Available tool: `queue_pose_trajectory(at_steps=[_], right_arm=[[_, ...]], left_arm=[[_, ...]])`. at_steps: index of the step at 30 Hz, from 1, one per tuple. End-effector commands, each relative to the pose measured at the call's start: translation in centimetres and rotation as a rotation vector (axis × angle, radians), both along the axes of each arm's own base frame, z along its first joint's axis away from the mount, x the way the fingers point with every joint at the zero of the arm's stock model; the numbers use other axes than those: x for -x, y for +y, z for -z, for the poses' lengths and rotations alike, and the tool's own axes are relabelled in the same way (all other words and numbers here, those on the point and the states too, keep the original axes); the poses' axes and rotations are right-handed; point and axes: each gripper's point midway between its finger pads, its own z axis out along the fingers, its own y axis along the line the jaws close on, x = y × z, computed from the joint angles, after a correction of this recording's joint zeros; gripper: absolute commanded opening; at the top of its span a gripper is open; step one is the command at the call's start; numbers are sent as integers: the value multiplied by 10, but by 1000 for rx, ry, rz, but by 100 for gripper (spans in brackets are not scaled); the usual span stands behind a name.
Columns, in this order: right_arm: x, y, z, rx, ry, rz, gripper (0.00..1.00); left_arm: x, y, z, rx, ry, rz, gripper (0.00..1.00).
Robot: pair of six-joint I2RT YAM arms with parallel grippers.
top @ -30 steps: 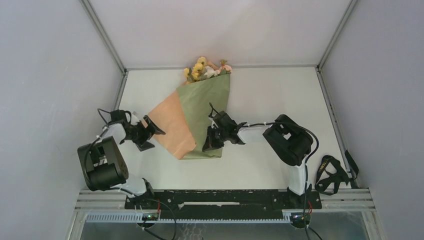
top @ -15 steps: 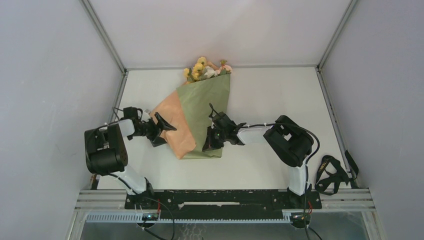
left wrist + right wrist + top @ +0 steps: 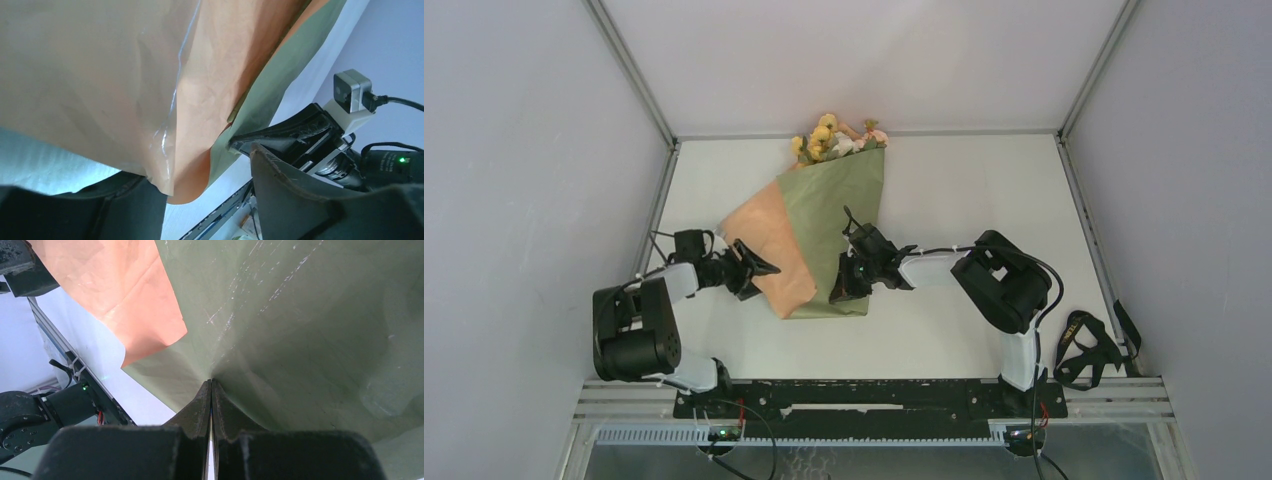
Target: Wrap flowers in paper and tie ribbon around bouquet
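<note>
The paper (image 3: 829, 215) lies folded on the table, olive-green with a peach-orange flap (image 3: 769, 245) turned over on its left. The flowers (image 3: 834, 135) stick out of its far end. My left gripper (image 3: 759, 270) is at the peach flap's left edge, jaws apart, with the flap's lower edge (image 3: 165, 170) between the fingers (image 3: 310, 200). My right gripper (image 3: 842, 285) is shut at the paper's near right part. In the right wrist view its tips (image 3: 210, 384) pinch the green paper (image 3: 300, 315), and creases fan out from them. The ribbon (image 3: 1089, 350) lies looped at the table's near right edge.
Grey walls and metal frame posts enclose the white table (image 3: 964, 190) on three sides. The black base rail (image 3: 864, 395) runs along the near edge. The right arm's wrist camera (image 3: 352, 92) shows beyond the paper in the left wrist view.
My left gripper has moved right to the peach flap and its jaws have narrowed around the flap's edge. The right gripper and the paper have stayed put.
</note>
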Motion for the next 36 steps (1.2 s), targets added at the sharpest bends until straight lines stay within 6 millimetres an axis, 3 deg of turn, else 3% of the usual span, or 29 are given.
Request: queue_pose_trajectory(at_steps=[1,5,7,10,17,24,30,32,36], right_arm=[[-2,-1,-6,6,-13,12,8],[-3,-2,-2,10,2,23,8],[-4,-7,4,26,27,45,8],[-4,-9,10,38,47,57,8],[-5,-12,16,34,91,72,8],[-5,-11,15,-22,114,105,8],[-5,-5,10,-100,127,139,7],[-10,-2,0,-136,81,172,7],[-16,1,-23,-176,18,214,7]], left_arm=[[-19,-4,-15,17,-89,-11,57],[-20,6,-6,-70,-86,-7,19],[-22,7,-12,-81,-106,7,1],[-29,1,-38,-112,-200,79,0],[-29,-43,-81,-134,-343,327,0],[-22,-109,-112,-165,-461,626,0],[-50,-164,-123,-197,-531,771,0],[-60,-176,-116,-208,-520,802,0],[-70,-189,-84,-214,-428,840,0]])
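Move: Between the left hand's open fingers sits the paper's lower left edge, about 1 cm ahead and 1 cm to the right. The orange flap's inner corner is some 12 cm to the right and 2 cm back, the flower heads about 35 cm ahead and 16 cm right; the table surface is about 3 cm below. From the right hand, that paper edge lies roughly 16 cm left, 4 cm ahead and slightly higher. Pinching the paper's left edge shut between its fingers, the left hand then lifts about 10 cm and sweeps some 18 cm to the right across the bouquet's paper, a little forward too, sinking slightly at the end. On the way it turns about 45 degrees clockwise and its fingertips tilt upward. The right hand's closed fingertips stay down on the green paper, turning only slightly. ##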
